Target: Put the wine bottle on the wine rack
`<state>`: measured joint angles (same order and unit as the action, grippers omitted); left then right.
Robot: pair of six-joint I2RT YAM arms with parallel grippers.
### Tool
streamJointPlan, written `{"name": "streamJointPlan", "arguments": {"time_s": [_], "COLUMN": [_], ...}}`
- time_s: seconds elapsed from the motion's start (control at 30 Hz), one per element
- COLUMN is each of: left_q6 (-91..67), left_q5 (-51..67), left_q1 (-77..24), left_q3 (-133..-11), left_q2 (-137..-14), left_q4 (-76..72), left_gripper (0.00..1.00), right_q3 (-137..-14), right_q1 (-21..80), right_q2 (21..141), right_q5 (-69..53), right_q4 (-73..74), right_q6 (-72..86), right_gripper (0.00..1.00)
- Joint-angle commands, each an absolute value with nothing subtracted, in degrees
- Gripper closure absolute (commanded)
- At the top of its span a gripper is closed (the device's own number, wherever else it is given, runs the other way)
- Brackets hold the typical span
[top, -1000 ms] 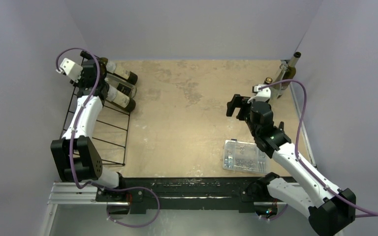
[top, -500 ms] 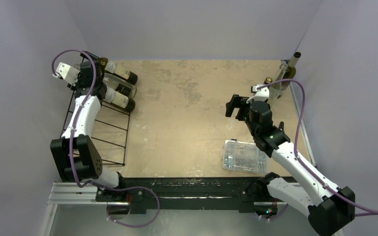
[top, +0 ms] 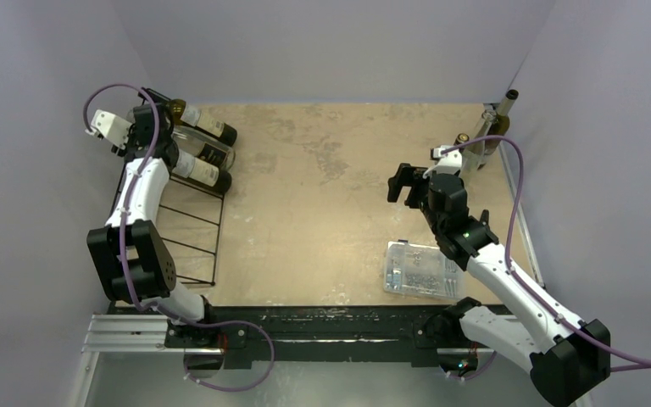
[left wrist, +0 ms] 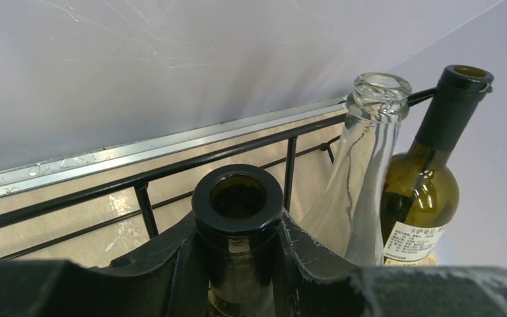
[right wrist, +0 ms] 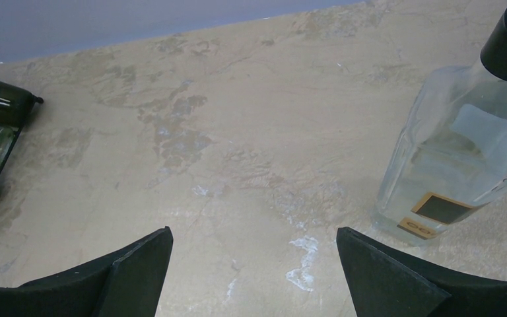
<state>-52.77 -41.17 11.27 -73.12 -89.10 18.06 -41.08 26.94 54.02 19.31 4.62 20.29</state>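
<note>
A dark wine bottle (left wrist: 239,218) lies on the black wire wine rack (top: 195,231), the nearest of three bottles at the rack's far end (top: 206,174). My left gripper (left wrist: 237,257) is shut on its neck just below the open mouth. In the top view that gripper (top: 154,151) sits over the rack's far left part. A clear bottle (left wrist: 360,178) and a green bottle (left wrist: 429,198) lie beside the held one. The rack's rail (left wrist: 145,175) runs behind the bottle mouth. My right gripper (right wrist: 254,264) stands open above bare table, right of centre (top: 403,185).
A clear square bottle (right wrist: 455,172) with a black cap stands just right of my right gripper. A second upright bottle (top: 502,114) is in the far right corner. A clear plastic box (top: 421,269) of small parts lies near the right arm. Walls close in on the left and right.
My left wrist has shifted left toward the wall, still shut on the bottle's neck. The right arm has hardly moved.
</note>
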Motion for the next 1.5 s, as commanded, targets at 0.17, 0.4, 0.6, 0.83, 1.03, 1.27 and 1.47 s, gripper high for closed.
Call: {"name": "streamJointPlan", "arguments": {"time_s": [0.17, 0.4, 0.6, 0.83, 1.03, 1.27, 1.47], "left_q6": [-55.43, -55.61, -55.73, -55.59, -55.48, -54.96, -53.48], "left_q5": [-39.73, -39.65, -39.02, -38.43, -37.70, -32.92, -25.57], "left_q1": [12.24, 12.65, 12.74, 12.77, 12.74, 12.75, 12.75], "left_q3": [-75.15, -75.36, -76.23, -77.21, -77.35, -77.93, -75.72], "left_q2": [-91.29, -91.85, -92.15, -90.34, -86.22, -78.57, -69.30], "left_q4": [19.46, 20.58, 22.15, 24.67, 27.64, 32.10, 35.48], "left_gripper": [0.72, 0.55, 0.45, 0.32, 0.08, 0.00, 0.00], "right_q3": [-41.50, -41.50, -41.59, -41.85, -42.90, -45.45, -49.48], "right_q1": [26.53, 26.49, 26.49, 26.40, 26.53, 26.54, 26.47], "right_q2": [54.05, 53.89, 53.55, 52.98, 52.05, 50.97, 49.71], "right_q5": [18.81, 18.83, 18.85, 18.55, 17.99, 14.94, 12.39], "right_q4": [2.29, 2.37, 2.46, 2.96, 4.80, 8.82, 14.80], "right_q6": [19.76, 19.78, 19.76, 19.86, 20.02, 20.78, 20.92], "right_gripper": [0.01, 0.01, 0.01, 0.01, 0.01, 0.01, 0.01]}}
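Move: The left hand has the wine bottle by its neck; the bottle's middle, which also marks its place on the rack, is about 12 cm to the right, 6 cm back and 6 cm lower. Beside it on the rack, the clear bottle's middle is some 12 cm right and 1 cm ahead of the hand, and the far dark bottle's is 14 cm right and 9 cm ahead. From the right hand the wine bottle is roughly 62 cm left and 5 cm ahead. Slightly left, then down about 2.5 cm, the left hand eases the wine bottle's neck into its place beside the clear bottle, its fingers opening during the descent. After a short, slow stretch near the neck they spread wide and let go, and the hand climbs quickly some 8 cm, drawing back about 5 cm and a little right, away from the bottle. Late on, the empty right hand starts rising and drawing back by barely 2 cm. ##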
